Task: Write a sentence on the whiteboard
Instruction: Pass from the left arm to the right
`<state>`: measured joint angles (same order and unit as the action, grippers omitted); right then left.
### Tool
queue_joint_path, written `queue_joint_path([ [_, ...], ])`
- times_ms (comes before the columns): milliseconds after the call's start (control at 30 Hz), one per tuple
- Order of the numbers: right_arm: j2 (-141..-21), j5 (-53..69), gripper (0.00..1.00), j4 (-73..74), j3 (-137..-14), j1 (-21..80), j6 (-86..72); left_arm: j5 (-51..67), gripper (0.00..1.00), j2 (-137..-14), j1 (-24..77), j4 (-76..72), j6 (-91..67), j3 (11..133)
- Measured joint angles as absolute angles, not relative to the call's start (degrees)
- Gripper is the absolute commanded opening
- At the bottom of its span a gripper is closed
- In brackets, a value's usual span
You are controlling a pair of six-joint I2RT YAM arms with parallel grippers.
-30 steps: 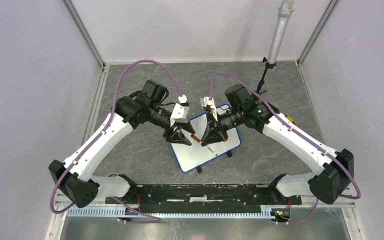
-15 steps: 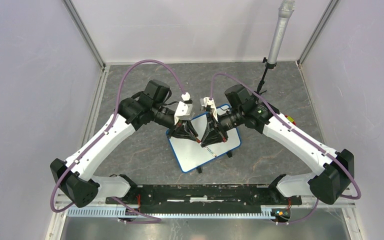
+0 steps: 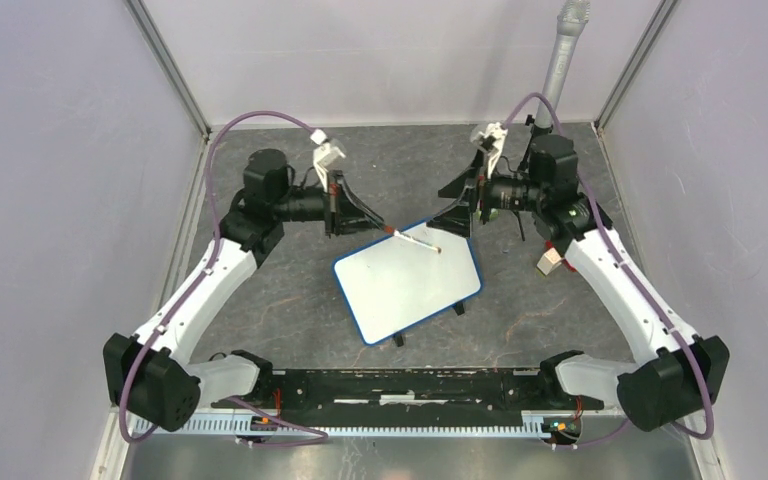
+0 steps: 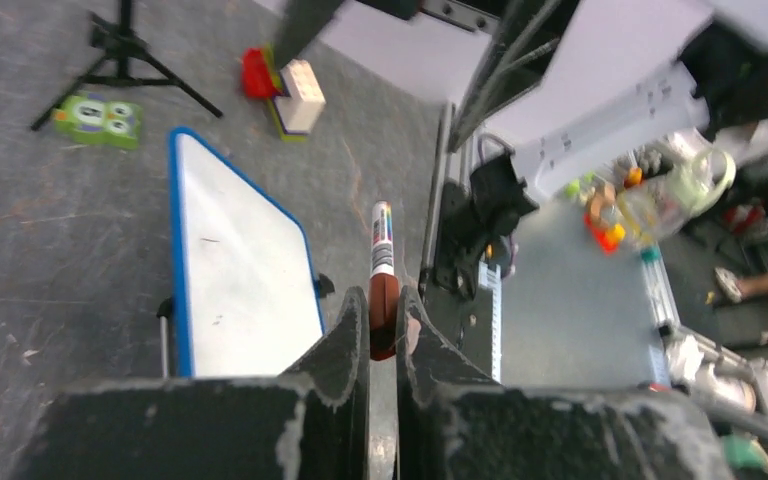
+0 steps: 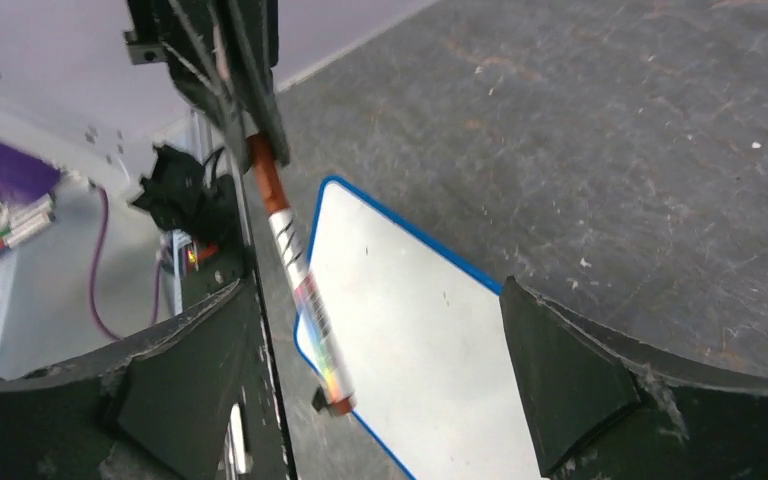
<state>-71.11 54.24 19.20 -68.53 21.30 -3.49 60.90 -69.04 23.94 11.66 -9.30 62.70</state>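
The whiteboard (image 3: 405, 285) lies tilted on the grey floor, blue-framed, its face blank; no sentence shows on it. My left gripper (image 3: 376, 225) hovers at the board's back left corner. It is shut on the reddish-brown end of a white marker (image 3: 415, 240), which points out over the board's back edge. In the left wrist view the marker (image 4: 382, 245) sticks out from the gripper (image 4: 382, 300), with the whiteboard (image 4: 240, 270) to its left. My right gripper (image 3: 457, 205) is open and empty above the back right corner. In the right wrist view, the marker (image 5: 298, 275) and whiteboard (image 5: 430, 340) lie between the right gripper's (image 5: 380, 300) fingers.
A grey pole on a small black tripod (image 3: 557, 70) stands at the back right. A beige block (image 3: 550, 262) lies beside the right arm. A green card (image 4: 98, 115) and red and beige blocks (image 4: 288, 82) lie beyond the board.
Both grippers were together over the board around the marker. They have pulled apart toward the back; the left keeps the marker, the right has let go and opened.
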Motion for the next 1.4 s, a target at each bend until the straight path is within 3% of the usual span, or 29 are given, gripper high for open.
queue_joint_path([
  [233,-70.1,58.7,0.88,-10.5,-55.7,18.2,-27.9,59.9,0.02,-68.3,11.7,-25.2,-47.9,53.9],
  [533,-70.1,58.1,0.74,-30.3,-49.5,22.3,-47.7,56.3,0.02,-68.5,10.7,-42.5,-67.5,50.7],
  [833,-70.1,53.7,0.69,-30.9,-50.5,24.1,-51.0,55.4,0.02,-68.6,13.1,-41.6,-69.6,49.6],
  [1000,-70.1,51.6,0.54,-27.4,-53.2,25.1,-49.2,54.8,0.02,-68.6,14.9,-37.5,-68.0,49.6],
  [1167,-70.1,50.6,0.44,-25.8,-53.4,25.6,-49.0,53.9,0.02,-68.8,15.5,-36.1,-67.8,49.6],
  [1400,-70.1,50.3,0.45,-25.6,-53.4,25.9,-49.2,53.6,0.02,-68.9,16.6,-36.0,-67.8,49.6],
])
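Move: The left gripper still holds the marker by its red end. The open right gripper it is being brought to is about 10 cm to its right, 5 cm ahead and 2 cm higher. From the right gripper, the marker's middle lies some 5 cm left, 6 cm back and 3 cm below. The whiteboard's middle is around 7 cm left, 9 cm back and 26 cm below, and the green owl toy roughly 13 cm ahead, 10 cm right and 29 cm down. Lift the left gripper up and forward, about 8 cm up before settling back 2 cm, keeping its hold and tilting its fingers some 25 degrees upward so the marker points into the right jaws. Bring the right gripper about 4 cm left and 4 cm up, tips rising likewise, and narrow its wide-open fingers to under half around the white end, not yet visibly pinching it. ##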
